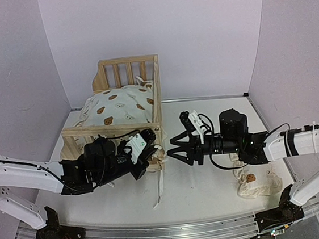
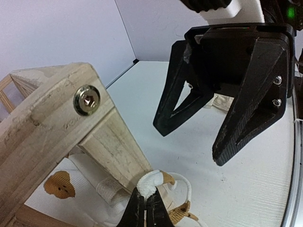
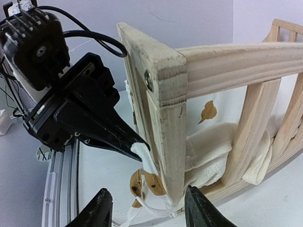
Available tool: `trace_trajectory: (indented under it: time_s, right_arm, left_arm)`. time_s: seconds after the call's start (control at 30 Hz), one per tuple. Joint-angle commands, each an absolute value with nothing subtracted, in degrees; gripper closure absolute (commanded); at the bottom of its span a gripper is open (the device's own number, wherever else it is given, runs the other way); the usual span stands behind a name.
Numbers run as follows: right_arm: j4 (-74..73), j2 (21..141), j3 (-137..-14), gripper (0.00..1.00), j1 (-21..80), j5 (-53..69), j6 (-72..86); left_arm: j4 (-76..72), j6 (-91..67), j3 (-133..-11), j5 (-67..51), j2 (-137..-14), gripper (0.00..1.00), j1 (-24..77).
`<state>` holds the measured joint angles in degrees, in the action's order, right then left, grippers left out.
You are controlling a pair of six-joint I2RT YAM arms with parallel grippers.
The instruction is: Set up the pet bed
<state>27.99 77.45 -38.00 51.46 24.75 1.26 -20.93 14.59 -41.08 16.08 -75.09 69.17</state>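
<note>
The pet bed (image 1: 127,71), a light pine frame with slatted rails, stands at the back left of the table with the cream bear-print cushion (image 1: 121,106) lying in it. My left gripper (image 1: 158,149) is shut on a white cushion tie (image 2: 152,184) at the bed's near right corner post (image 2: 111,142). My right gripper (image 1: 173,148) is open and empty, just right of that post. In the right wrist view its fingertips (image 3: 101,208) straddle the post (image 3: 168,142), and the tie (image 3: 147,163) hangs from the left gripper's tips.
The small bear-print pillow (image 1: 256,182) lies on the table at the right, under my right arm. A loose tie (image 1: 159,185) trails on the table in front of the bed. Walls close the table in on the left, back and right.
</note>
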Motion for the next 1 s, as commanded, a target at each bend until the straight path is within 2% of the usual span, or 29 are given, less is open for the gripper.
trace_trajectory:
  time_s: [0.0, 0.1, 0.23, 0.53, 0.67, 0.8, 0.97]
  right_arm:
    - [28.54, 79.23, -36.6, 0.4, 54.55, 23.37, 5.6]
    - [34.49, 77.08, -31.96, 0.28, 56.83, 17.86, 7.75]
    - [34.81, 76.3, -31.67, 0.22, 56.62, 15.87, -0.26]
    - [26.73, 80.78, -39.8, 0.25, 53.8, 21.24, -12.1]
    - [22.99, 81.62, -41.61, 0.3, 53.86, 19.03, -7.1]
    - [25.79, 79.75, -36.45, 0.28, 55.79, 16.28, 4.72]
    - [35.87, 82.18, -31.25, 0.24, 60.4, 5.72, 19.57]
  left_arm:
    - [-25.49, 12.25, -42.75, 13.95, -75.32, 1.0, 68.97]
    - [-25.4, 12.14, -42.85, 12.42, -75.81, 1.0, 69.04]
    - [-25.44, 12.92, -41.92, 10.8, -75.18, 1.0, 69.06]
    - [-25.34, 14.5, -41.31, 8.04, -75.19, 1.0, 69.08]
    - [-25.31, 11.62, -42.91, 10.84, -76.28, 1.0, 69.08]
    - [-25.4, 6.43, -42.94, 11.97, -76.85, 1.0, 69.08]
    - [-25.41, 1.87, -42.53, 12.03, -77.2, 1.0, 69.08]
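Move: The right hand, empty and half open, goes for the loop of strap hanging below the left fingers: about 5 cm to its left, level fore and aft, some 7 cm lower. The strap end in the left fingers is about 6 cm to its left at nearly its own height; the bed's corner post is 6 cm ahead and 4 cm left. From the left hand the loop hangs some 7 cm below and 1 cm to the right, with the post 6 cm ahead and 2 cm right. The right hand opens its fingers wider and swoops down about 5 cm while drawing back 3 cm, comes forward again with a slight rise, then dips down and back a second time, ending some 6 cm lower and nearer the hanging strap loop, fingertips tipped slightly down. The left hand keeps its shut pinch on the strap end beside the post, easing a centimetre or so back and to the right and sinking a little at the end. ##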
